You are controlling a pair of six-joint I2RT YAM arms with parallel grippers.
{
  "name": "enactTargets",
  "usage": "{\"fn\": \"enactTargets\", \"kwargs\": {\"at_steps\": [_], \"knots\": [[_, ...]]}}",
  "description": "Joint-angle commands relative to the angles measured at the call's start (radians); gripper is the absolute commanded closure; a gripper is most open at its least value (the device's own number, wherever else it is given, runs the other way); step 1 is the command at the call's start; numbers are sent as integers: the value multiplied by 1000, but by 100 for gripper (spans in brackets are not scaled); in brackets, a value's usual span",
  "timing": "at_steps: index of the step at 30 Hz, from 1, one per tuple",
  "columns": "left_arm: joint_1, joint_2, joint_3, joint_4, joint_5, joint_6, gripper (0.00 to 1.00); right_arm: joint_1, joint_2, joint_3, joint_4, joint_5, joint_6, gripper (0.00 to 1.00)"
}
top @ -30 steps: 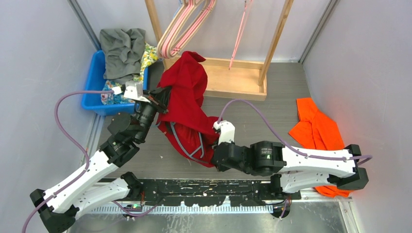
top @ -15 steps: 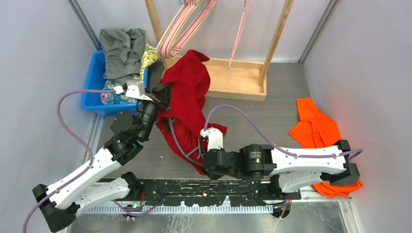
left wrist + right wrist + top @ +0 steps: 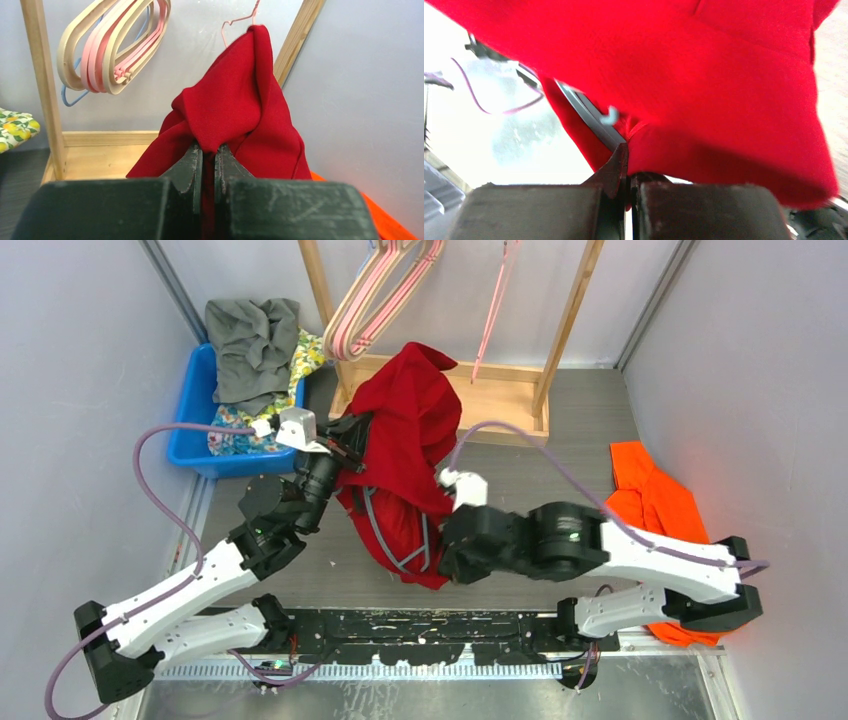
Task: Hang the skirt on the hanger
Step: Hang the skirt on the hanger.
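The red skirt (image 3: 410, 425) hangs bunched between both arms above the grey floor, and a grey hanger (image 3: 392, 530) shows in its lower folds. My left gripper (image 3: 352, 440) is shut on a fold of the skirt (image 3: 240, 95) near its upper left; in the left wrist view the cloth is pinched between the jaws of that gripper (image 3: 209, 150). My right gripper (image 3: 629, 155) is shut on the skirt's (image 3: 704, 85) lower hem, beside the hanger's grey bar (image 3: 589, 117). In the top view the cloth hides the right fingertips.
A wooden rack (image 3: 490, 405) stands at the back with pink and cream hangers (image 3: 375, 300) on its rail. At the left, a blue bin (image 3: 192, 435) holds grey cloth (image 3: 250, 340) and floral cloth. An orange garment (image 3: 650, 500) lies at the right.
The left arm has moved the top of the skirt slightly to the right. The right arm swung left, then back right and up. Both grips stay shut on the cloth.
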Motion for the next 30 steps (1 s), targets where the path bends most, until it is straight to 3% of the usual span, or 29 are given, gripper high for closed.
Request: {"fn": "enactTargets", "kwargs": {"at_steps": [1,6,12,14,17,21,26,30], "knots": [[-18,29,59,190,-51,-45,100,-28,-112,244,-240,175,-23,99],[-101,119,73,238,-211,-68,100,-28,-118,463,-398,278,-19,99],[-199,179,-11,307,-398,-24,100,-28,-99,311,-355,236,-25,99],[-208,161,-43,208,-467,-70,100,-29,-94,214,-299,215,-32,99],[-210,123,-73,-76,-520,-226,100,-30,-74,91,-234,233,-38,99],[-216,59,-198,-317,-548,-409,100,-51,-79,-148,14,122,-34,99],[-251,-25,-345,-553,-554,-616,100,-54,-29,-411,345,-51,24,99],[-311,-5,-411,-613,-611,-699,100,-33,85,-443,465,-121,32,99]]}}
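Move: My left hand holds the skirt high up; the hanger's middle lies about 14 cm back from it, 6 cm right and some 12 cm lower. From my right hand, which pinches skirt and hanger together, that middle is about 7 cm ahead, 7 cm left and slightly higher. The rack's wooden base lies roughly 35 cm ahead of my left hand and 15 cm right, the blue bin about 27 cm ahead and 30 cm left, both far below. I flap the skirt out: my right hand swings up about 12 cm and to the right, then reverses and sweeps down well below its start while drifting back left. My left hand slides a little right, then plunges some 27 cm towards the table, easing left and back at the end and tipping its fingers down. Both grips stay shut, the left on the skirt, the right on skirt and hanger. ##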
